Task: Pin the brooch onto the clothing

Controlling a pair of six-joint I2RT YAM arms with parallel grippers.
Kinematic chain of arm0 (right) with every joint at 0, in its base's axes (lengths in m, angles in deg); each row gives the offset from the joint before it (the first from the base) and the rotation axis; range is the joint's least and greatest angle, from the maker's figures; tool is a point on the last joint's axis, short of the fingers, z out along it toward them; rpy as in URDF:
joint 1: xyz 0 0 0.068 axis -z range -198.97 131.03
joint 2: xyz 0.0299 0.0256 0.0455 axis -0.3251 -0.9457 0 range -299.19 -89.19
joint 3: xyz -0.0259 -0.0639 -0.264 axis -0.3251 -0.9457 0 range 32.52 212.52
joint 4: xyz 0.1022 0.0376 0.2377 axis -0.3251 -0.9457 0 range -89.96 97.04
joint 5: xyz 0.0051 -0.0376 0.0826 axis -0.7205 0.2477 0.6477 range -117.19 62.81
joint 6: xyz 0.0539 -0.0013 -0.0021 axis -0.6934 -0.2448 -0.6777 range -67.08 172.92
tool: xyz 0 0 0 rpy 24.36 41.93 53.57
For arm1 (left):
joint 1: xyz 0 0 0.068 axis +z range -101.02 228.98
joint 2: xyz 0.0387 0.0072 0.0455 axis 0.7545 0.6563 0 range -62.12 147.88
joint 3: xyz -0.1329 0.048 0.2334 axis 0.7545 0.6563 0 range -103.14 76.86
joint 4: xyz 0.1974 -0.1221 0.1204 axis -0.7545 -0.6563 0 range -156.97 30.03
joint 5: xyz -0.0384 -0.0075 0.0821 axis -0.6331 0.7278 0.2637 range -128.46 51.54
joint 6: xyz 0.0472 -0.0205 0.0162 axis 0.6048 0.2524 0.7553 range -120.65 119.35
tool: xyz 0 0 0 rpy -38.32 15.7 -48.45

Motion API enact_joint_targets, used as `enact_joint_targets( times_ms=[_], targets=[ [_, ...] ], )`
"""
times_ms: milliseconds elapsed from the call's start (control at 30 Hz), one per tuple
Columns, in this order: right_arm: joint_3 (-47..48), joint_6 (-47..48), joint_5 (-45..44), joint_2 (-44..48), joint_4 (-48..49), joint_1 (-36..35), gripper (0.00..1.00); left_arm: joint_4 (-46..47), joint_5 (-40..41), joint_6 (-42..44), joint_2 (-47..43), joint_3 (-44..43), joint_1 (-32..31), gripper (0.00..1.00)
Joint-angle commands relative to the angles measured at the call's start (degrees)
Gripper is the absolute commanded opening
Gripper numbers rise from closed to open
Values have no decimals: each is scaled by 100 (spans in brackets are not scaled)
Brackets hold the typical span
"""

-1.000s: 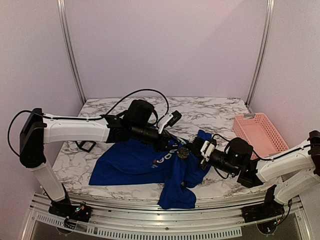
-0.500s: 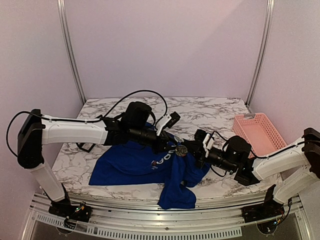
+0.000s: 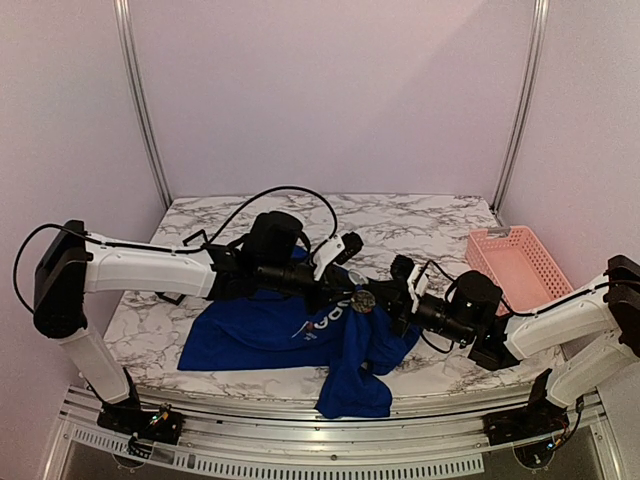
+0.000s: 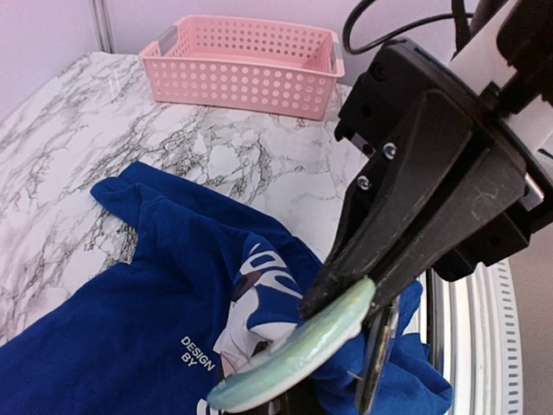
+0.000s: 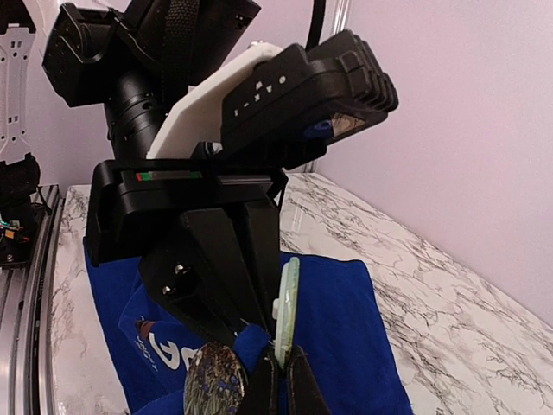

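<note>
The clothing (image 3: 250, 335), a royal-blue T-shirt, lies crumpled at the table's front middle. My left gripper (image 3: 345, 297) is starting to open at a raised fold of it by the white lettering (image 4: 259, 294). My right gripper (image 3: 378, 300) meets it from the right, shut on the edge of a pale green disc (image 5: 287, 303) that stands on edge (image 4: 302, 354). The dark brooch (image 3: 362, 300) with greenish-gold glints (image 5: 214, 385) sits just left of my right fingers, against the fold. Whether it is joined to the disc I cannot tell.
A pink perforated basket (image 3: 520, 265) stands at the table's right edge, also far behind in the left wrist view (image 4: 242, 73). A small black box (image 3: 172, 292) lies under the left arm. Part of the shirt hangs over the front edge (image 3: 355, 395).
My right gripper has barely shifted, staying beside the left gripper and the brooch. The left gripper has barely shifted either. The right stays shut; the left is starting to open.
</note>
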Motion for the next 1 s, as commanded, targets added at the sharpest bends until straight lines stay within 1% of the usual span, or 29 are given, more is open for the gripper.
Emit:
enact_joint_targets(
  times_ms=[0, 67, 200, 233, 267, 333, 433, 500, 633, 800, 900, 967],
  targets=[
    [174, -247, 515, 120, 420, -47, 0, 39, 451, 320, -95, 193, -32, 18],
    [73, -249, 441, 116, 418, -28, 0, 56, 423, 535, -264, 218, -33, 28],
    [-37, -295, 452, 138, 390, 36, 0, -218, 405, 881, -514, 211, 21, 30],
    [-39, -300, 469, 142, 380, 52, 0, -384, 358, 917, -533, 163, 45, 31],
    [-34, -295, 489, 143, 382, 57, 0, -542, 278, 951, -560, 85, 69, 34],
    [-8, -310, 500, 131, 388, 79, 0, -1038, 21, 1086, -610, -4, 103, 44],
    [-1, -348, 576, 125, 458, 130, 0, -1457, -313, 1381, -724, -15, 130, 60],
    [-3, -414, 651, 132, 484, 180, 0, -1601, -365, 1459, -780, 9, 171, 67],
    [-15, -589, 1020, 184, 481, 289, 0, -1656, -439, 1510, -924, 5, 283, 71],
    [-3, -675, 1242, 191, 458, 342, 0, -1646, -1048, 1584, -1082, -116, 349, 76],
    [1, -684, 1451, 187, 491, 393, 0, -1252, -1091, 1218, -1162, -84, 414, 77],
    [8, -690, 1699, 195, 521, 424, 0, -773, -1127, 1021, -1159, 54, 505, 75]
  ],
)
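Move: The white brooch, pinched in the right fingertips, lies right at the shut left fingers, about 1 cm ahead, 1 cm to the right and 1 cm above their meeting point. The clothing's raised fold sits behind it, roughly 1 cm back and 1 cm right of the left hand, at its height. The dark brooch is some 3 cm back and 2 cm right of that hand, about level. From the right hand, the white brooch's middle is about 1 cm ahead and 2 cm left, at its height. The left fingers let go at the back of the white brooch, where the fold meets its pin, spreading to about three-quarters open while the hand draws off to the left by some 4 cm, then also back and lastly up about 3 cm. The right hand keeps its pinch on the white brooch, easing up and slightly back while turning about 10 degrees counter-clockwise. ##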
